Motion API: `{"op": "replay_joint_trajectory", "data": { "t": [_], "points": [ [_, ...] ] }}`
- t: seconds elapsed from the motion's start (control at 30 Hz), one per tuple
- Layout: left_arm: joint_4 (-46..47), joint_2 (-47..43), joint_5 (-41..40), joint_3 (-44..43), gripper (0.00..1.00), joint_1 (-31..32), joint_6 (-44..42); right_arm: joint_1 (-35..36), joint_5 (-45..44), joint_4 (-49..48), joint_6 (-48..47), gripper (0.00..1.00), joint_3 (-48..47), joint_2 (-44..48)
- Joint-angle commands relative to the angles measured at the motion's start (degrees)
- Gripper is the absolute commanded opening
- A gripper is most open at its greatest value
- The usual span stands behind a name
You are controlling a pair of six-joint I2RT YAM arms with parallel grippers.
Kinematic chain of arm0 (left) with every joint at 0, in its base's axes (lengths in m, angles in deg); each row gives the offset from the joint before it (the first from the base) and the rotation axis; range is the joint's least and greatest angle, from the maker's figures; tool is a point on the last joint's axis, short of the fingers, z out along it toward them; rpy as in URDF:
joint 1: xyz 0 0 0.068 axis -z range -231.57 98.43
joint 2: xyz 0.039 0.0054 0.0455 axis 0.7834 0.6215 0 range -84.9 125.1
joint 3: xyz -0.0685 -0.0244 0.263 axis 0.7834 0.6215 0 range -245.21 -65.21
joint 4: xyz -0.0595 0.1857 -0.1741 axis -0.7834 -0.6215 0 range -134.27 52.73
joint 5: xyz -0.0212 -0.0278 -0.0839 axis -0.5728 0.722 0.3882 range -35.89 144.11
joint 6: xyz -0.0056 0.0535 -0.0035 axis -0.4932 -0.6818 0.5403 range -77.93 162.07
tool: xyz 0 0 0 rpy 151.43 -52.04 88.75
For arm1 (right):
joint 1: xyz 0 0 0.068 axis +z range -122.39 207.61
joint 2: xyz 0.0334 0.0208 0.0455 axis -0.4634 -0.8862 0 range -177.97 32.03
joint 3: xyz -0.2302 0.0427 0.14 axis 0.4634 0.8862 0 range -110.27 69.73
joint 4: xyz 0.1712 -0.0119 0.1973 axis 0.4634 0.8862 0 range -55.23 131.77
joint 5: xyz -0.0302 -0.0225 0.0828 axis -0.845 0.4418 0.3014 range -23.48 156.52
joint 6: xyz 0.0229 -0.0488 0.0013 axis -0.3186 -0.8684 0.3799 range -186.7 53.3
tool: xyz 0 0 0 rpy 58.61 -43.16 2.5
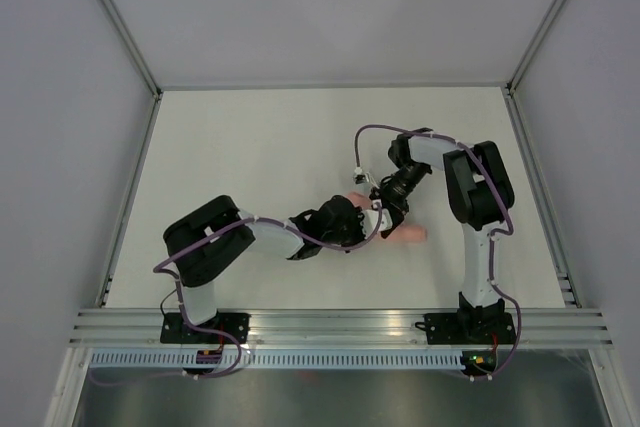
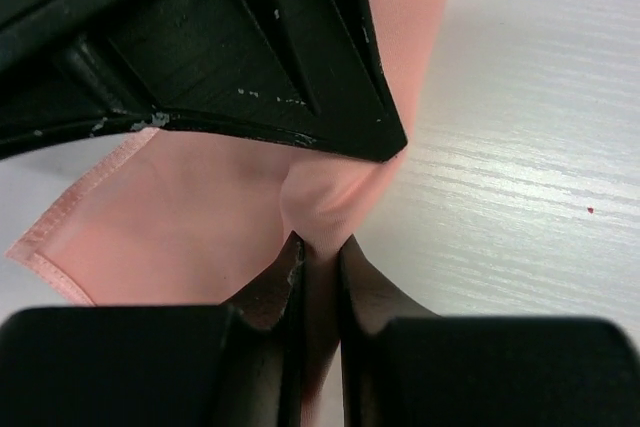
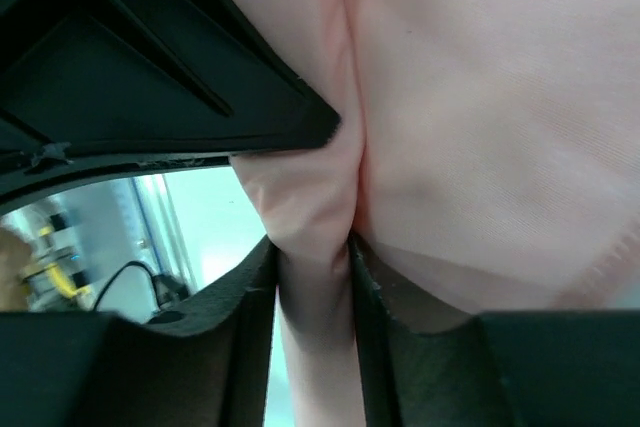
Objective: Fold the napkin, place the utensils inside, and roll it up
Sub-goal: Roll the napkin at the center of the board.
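The pale pink napkin [image 1: 408,234] lies bunched in the middle of the table, mostly hidden under both grippers. My left gripper [image 2: 320,245] is shut on a narrow fold of the napkin [image 2: 200,237], with the cloth pinched between its jaws. My right gripper [image 3: 312,242] is opening around a thicker fold of the napkin [image 3: 480,127], and the cloth fills the gap. From above, the left gripper [image 1: 357,223] and the right gripper [image 1: 386,209] sit close together. The utensils are out of view.
The white table [image 1: 250,157] is ringed by grey walls and a metal rail [image 1: 340,325] at the near edge. A purple cable [image 1: 375,128] loops above the right wrist. The other arm's black gripper body [image 2: 220,57] crowds the top of each wrist view.
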Motion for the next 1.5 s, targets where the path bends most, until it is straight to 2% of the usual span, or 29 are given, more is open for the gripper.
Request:
{"op": "replay_joint_trajectory", "data": {
  "t": [0.0, 0.13, 0.33, 0.57, 0.77, 0.93, 1.13, 1.27, 1.47],
  "points": [
    [-7.74, 2.70, 8.69, -0.80, 0.02, -2.79, 6.85, -1.58, -2.36, -13.76, 1.54, 0.43, 1.47, 7.10],
    [-10.28, 3.49, 13.35, -2.82, 0.02, -4.91, 8.96, -3.95, -0.16, -19.56, 8.65, 0.50, 3.15, 12.83],
    [-14.94, 5.77, 19.68, -6.07, 0.02, -8.25, 12.30, -9.75, 4.23, -29.49, 14.65, 0.51, 7.71, 20.38],
    [-30.57, 11.48, 24.26, -16.18, 0.02, -10.88, 12.92, -11.78, 2.49, -42.48, 12.99, 0.53, 23.68, 33.91],
    [-42.18, 16.75, 25.58, -24.70, 0.02, -11.76, 13.18, -11.52, 0.82, -46.90, 7.28, 0.58, 34.24, 44.03],
    [-50.18, 20.53, 27.16, -31.73, 0.02, -12.29, 13.62, -7.75, -1.64, -47.69, 2.01, 0.59, 40.14, 48.86],
    [-55.20, 23.18, 28.83, -35.43, 0.03, -12.99, 14.76, 0.51, -9.89, -57.52, 3.31, 0.62, 50.69, 56.95],
    [-56.08, 23.97, 29.36, -36.22, 0.04, -13.35, 15.55, 6.31, -18.76, -65.78, 4.19, 0.63, 54.73, 57.05],
    [-57.92, 25.55, 30.24, -38.07, 0.06, -13.70, 16.52, 8.60, -22.99, -69.49, 2.79, 0.63, 56.23, 55.03]
  ]
}}
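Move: The napkin roll lies crosswise, still pinched in the left gripper, its middle practically at those fingertips, perhaps 2 cm farther out and 1 cm lower. From the right gripper, whose fingers are already starting to part on the roll, that middle is about 5 cm left, 2 cm ahead and 1 cm lower. The unrolled flap lies some 7 cm ahead and 3 cm left of the left fingertips; the roll's right end is roughly 6 cm right of the right fingertips and 1 cm nearer the base. Keep the left gripper's pinch and roll the napkin forward, turning that wrist about 50 degrees, fingertips swinging back towards the base, while it creeps 2.5 cm forward, then 1 cm back. Let go with the right: arc it forward about 10 cm and up over the flap side, then back down to the roll, swinging its fingers from pointing basewards to pointing outwards, open astride the roll. ##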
